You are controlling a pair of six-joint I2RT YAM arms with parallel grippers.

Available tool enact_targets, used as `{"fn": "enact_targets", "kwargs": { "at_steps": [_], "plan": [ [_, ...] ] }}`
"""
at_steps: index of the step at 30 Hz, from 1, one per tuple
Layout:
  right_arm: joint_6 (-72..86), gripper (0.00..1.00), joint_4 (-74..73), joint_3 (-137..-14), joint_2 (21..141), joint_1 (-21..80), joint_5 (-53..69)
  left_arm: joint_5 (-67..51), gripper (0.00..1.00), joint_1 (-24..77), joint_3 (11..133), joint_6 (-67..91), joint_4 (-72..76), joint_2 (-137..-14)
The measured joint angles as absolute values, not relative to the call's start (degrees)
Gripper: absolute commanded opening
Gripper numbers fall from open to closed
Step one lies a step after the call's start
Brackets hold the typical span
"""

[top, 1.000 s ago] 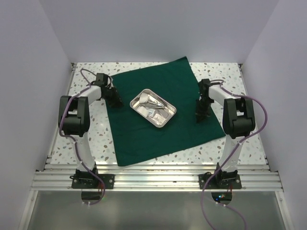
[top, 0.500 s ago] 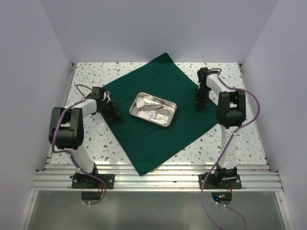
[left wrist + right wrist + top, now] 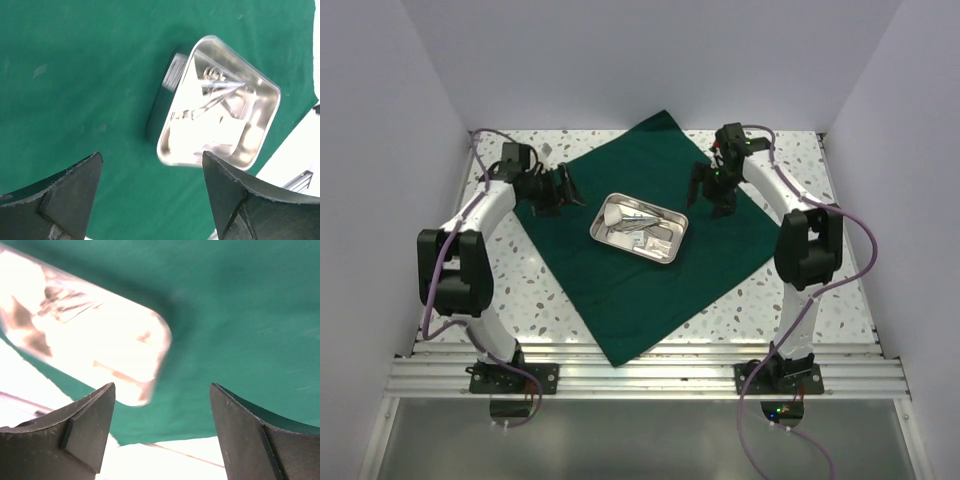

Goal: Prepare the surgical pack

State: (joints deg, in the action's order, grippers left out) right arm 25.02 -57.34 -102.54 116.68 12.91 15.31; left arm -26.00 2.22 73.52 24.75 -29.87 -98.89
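The dark green cloth (image 3: 640, 300) lies flat on the table as a diamond, one corner toward the back wall. The shiny steel tray (image 3: 680, 240) sits at its middle with silver scissors (image 3: 640, 212) and white gauze (image 3: 614, 214) inside. My left gripper (image 3: 565, 190) hovers open over the cloth's left part, facing the tray (image 3: 172, 159), with nothing between its fingers (image 3: 65, 200). My right gripper (image 3: 710, 195) hangs open over the cloth's right part, also empty. In the right wrist view the tray (image 3: 75, 330) is a glare-washed shape on the cloth (image 3: 240, 315).
The speckled table (image 3: 770, 300) shows around the cloth, and white walls close in on three sides. An aluminium rail (image 3: 640, 375) with both arm bases runs along the near edge.
Both grippers opened and let go of the cloth's edges after turning it into a diamond. Both arms then rose and swung toward the back, pointing inward at the tray.
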Motion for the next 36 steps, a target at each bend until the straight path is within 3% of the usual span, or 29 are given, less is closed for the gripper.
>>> {"fn": "enact_targets", "kwargs": {
  "at_steps": [6,13,17,23,29,33,36],
  "plan": [
    [33.04,0.79,-56.34,-101.03,115.22,20.36,14.48,-26.50,0.82,4.78,79.94,21.69,-30.57,-107.26],
    [36.45,0.78,-56.29,-97.12,115.24,21.15,11.25,-22.24,0.79,10.94,87.29,18.61,-34.44,-113.51],
    [36.36,0.72,-55.90,-96.73,116.49,21.08,11.05,-20.67,0.73,13.30,87.66,18.17,-35.14,-114.26],
    [35.83,0.65,-55.00,-96.73,120.27,21.89,11.03,-19.00,0.55,13.58,87.66,17.56,-35.86,-116.97],
    [35.14,0.30,-54.68,-98.91,124.07,22.55,11.00,-18.57,0.31,13.58,87.66,16.99,-36.67,-118.19],
    [34.30,0.15,-55.99,-102.52,126.17,22.55,10.15,-18.74,0.22,13.65,87.53,16.88,-36.51,-118.19],
    [33.87,0.11,-57.17,-105.84,127.70,22.35,9.65,-18.61,0.19,13.58,87.02,16.91,-36.53,-118.17]
  ]
}}
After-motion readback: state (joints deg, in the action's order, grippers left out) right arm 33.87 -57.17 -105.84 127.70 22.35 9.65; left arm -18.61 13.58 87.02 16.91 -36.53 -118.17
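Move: The left hand, open, has the tray's left rim about 7 cm to its right, a scant 1 cm ahead and 8 cm below. The round gauze wad inside is some 10 cm right and 2 cm ahead, with the scissors about 15 cm right and level ahead. The right hand has the tray's right rim about 5 cm to its left, 5 cm back and 7 cm below; the white packets lie roughly 10 cm left and 6 cm back. Both hands end up pinching the tray by its opposite end rims, one finger inside and one outside. The left goes right about 6 cm and down 8 cm, turning some 15 degrees clockwise as it closes; the right swings left about 6 cm and back 4 cm, sinks onto its rim, then shifts forward a couple of centimetres as its fingers close. ##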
